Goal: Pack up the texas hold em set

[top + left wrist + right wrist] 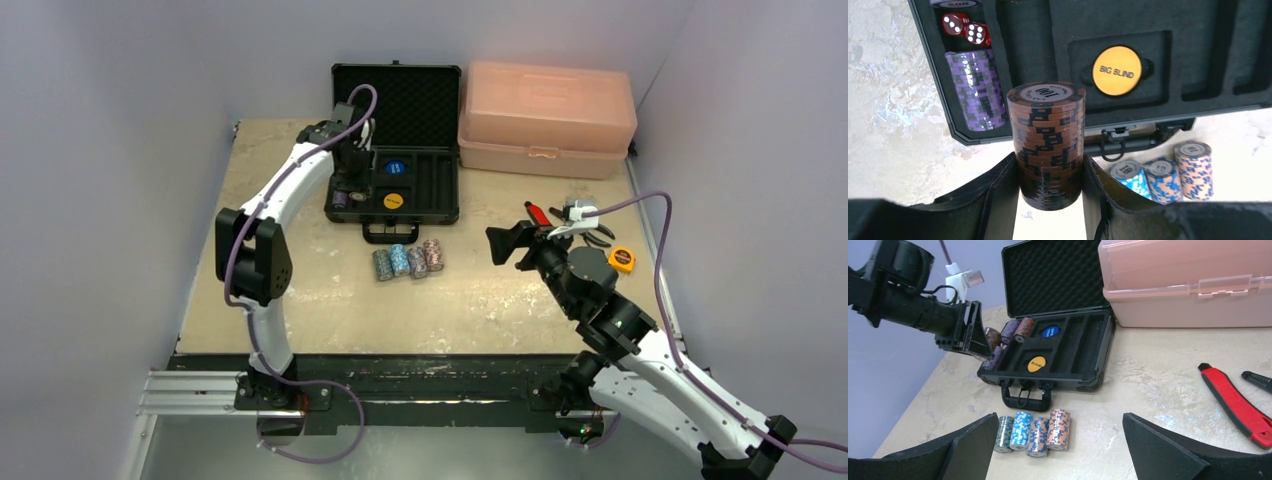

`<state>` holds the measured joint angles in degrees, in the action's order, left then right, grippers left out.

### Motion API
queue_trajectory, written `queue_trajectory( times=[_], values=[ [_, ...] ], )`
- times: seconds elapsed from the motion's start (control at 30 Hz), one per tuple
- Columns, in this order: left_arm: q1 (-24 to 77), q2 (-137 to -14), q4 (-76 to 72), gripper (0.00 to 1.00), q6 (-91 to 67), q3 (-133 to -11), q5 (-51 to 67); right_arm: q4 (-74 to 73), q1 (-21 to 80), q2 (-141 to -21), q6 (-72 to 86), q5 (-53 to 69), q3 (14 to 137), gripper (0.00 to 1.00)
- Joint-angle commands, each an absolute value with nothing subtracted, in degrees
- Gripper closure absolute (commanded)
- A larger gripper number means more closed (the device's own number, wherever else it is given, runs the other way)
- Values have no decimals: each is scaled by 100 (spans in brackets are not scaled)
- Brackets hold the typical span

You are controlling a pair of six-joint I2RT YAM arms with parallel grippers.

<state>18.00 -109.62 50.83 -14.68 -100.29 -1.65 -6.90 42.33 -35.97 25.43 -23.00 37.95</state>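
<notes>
The black case (pixel 440 190) of the texas hold em set lies open at the back, foam lid up, with a blue disc (pixel 396 168) and a yellow disc (pixel 393 200) in its tray. My left gripper (pixel 1050 186) is shut on a brown stack of poker chips (pixel 1047 135), held above the tray's left end. Below it a purple stack (pixel 977 90) and red dice (pixel 965 27) lie in a slot. Several multicoloured chip stacks (pixel 1035 432) lie side by side on the table before the case handle (pixel 1025 399). My right gripper (pixel 1058 445) hangs open just short of them, nothing between its fingers.
A pink translucent toolbox (pixel 545 120) stands shut to the right of the case. A red-handled utility knife and a yellow tape measure (pixel 621 260) lie at the table's right side. Walls close in on the left, back and right.
</notes>
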Motion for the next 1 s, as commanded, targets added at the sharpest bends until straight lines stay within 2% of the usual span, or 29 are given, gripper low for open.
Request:
queue_trajectory(
  times=[0.0, 0.97],
  values=[
    [1767, -11308, 5273, 100, -1126, -10682, -532, -697, 4236, -3564, 2488, -2302, 3964, 1],
    [1740, -12825, 5617, 100, -1534, -11983, -1107, -642, 4236, -3436, 2514, -2337, 3867, 1]
  ],
)
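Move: Ahead of the left hand by about 4 cm, 1 cm to its left and some 10 cm below is the empty near half of the case's second slot, meant for the brown chip stack it already holds. The near purple stack lies 5 cm left of that spot, the orange stack about 8 cm farther out in the same slot, and the big blind button 7 cm right of it and 2 cm nearer. From the right hand the spot is roughly 22 cm ahead, 28 cm left and 23 cm below. Lowering the pinched brown stack into line with the empty slot, the left hand sinks about 7 cm while easing some 4 cm forward and a touch left, quickly at first, then slower. The wrist tips the fingers more steeply down and lifts the hand's left side, each about 10 degrees; the grip stays unchanged. ##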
